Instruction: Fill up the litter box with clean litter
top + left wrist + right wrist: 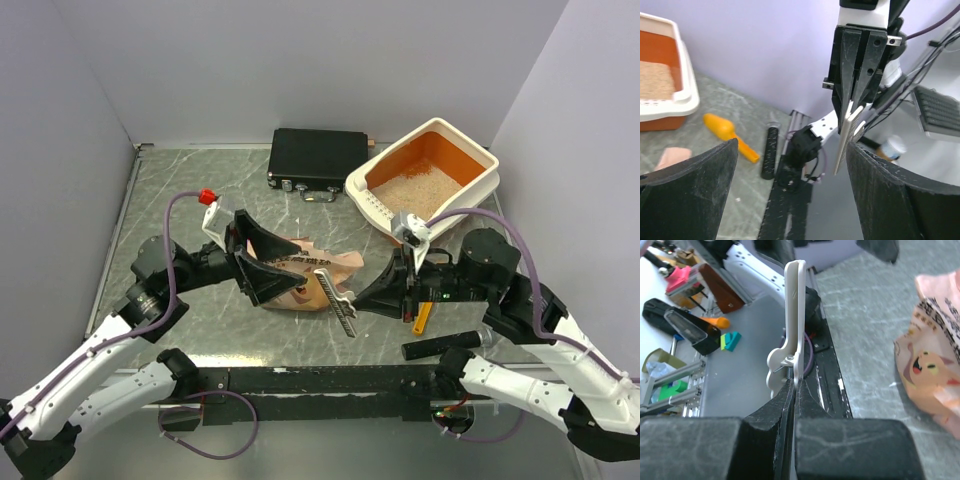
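The litter box (pixel 483 178), cream outside and orange inside, stands at the back right with a layer of beige clean litter (pixel 428 190) in it. It also shows in the left wrist view as the litter box (pixel 686 90) with litter (pixel 654 79). The crumpled printed paper bag (pixel 322 268) lies mid-table. My left gripper (pixel 290 266) stands open over the bag's left end, with nothing between its fingers (pixel 690 192). My right gripper (pixel 357 300) is shut on a long white bag clip (pixel 794 315) just right of the bag (pixel 935 365). The clip (pixel 850 131) hangs in front of the left wrist camera.
A flat black case (pixel 315 158) lies at the back, left of the litter box. An orange scoop (pixel 725 132) and a black rod (pixel 771 150) lie near the front edge under the right arm. Grey walls close in the table.
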{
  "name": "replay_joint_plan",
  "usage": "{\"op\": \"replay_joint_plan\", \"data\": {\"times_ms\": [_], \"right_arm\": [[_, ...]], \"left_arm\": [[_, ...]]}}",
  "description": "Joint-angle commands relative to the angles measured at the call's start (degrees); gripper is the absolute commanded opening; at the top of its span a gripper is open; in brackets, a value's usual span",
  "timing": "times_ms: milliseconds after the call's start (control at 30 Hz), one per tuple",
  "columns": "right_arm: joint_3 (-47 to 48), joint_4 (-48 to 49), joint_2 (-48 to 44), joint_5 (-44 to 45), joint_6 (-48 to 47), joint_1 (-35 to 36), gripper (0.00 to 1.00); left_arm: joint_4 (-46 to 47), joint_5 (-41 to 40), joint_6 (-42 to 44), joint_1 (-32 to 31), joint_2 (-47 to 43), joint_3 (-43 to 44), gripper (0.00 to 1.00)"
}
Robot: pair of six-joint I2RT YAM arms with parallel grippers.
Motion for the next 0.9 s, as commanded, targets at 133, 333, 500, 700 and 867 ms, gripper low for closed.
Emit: {"op": "replay_joint_plan", "data": {"times_ms": [133,333,500,700,867], "right_arm": [[0.01,8.57,2.08,-3.39,-0.72,0.43,0.00],[-0.96,13.41,4.72,-4.27,1.38,0.52,0.00],[-1.92,15.52,6.13,-4.71,2.26,0.52,0.00],[-2.36,16.67,6.13,-4.71,2.70,0.43,0.00],[-3.24,17.81,5.60,-4.45,3.32,0.52,0.00]], "left_arm": [[12.00,4.92,-8.65,-0.03,-0.34,-2.39,0.90],[13.32,6.15,-9.97,-0.03,0.19,-2.31,0.67],[13.06,6.59,-9.98,-0.21,0.37,-2.04,0.50],[12.89,6.85,-9.80,-0.30,0.54,-2.13,0.48],[12.80,7.38,-9.45,-0.21,0.72,-2.39,0.32]]}}
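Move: The right hand holds the pale bag clip, its middle about 4 cm left of that hand and level fore and aft. From the open left hand the clip lies roughly 7 cm right and 4 cm back, at nearly its height. The litter bag stands about 12 cm ahead of the left hand, 2 cm right and 24 cm below. The yellow scoop lies some 9 cm ahead of the right hand, 21 cm right and 31 cm down. Right hand carries the clip about 4 cm left and forward; left eases back 2 cm, half-closing around it. ##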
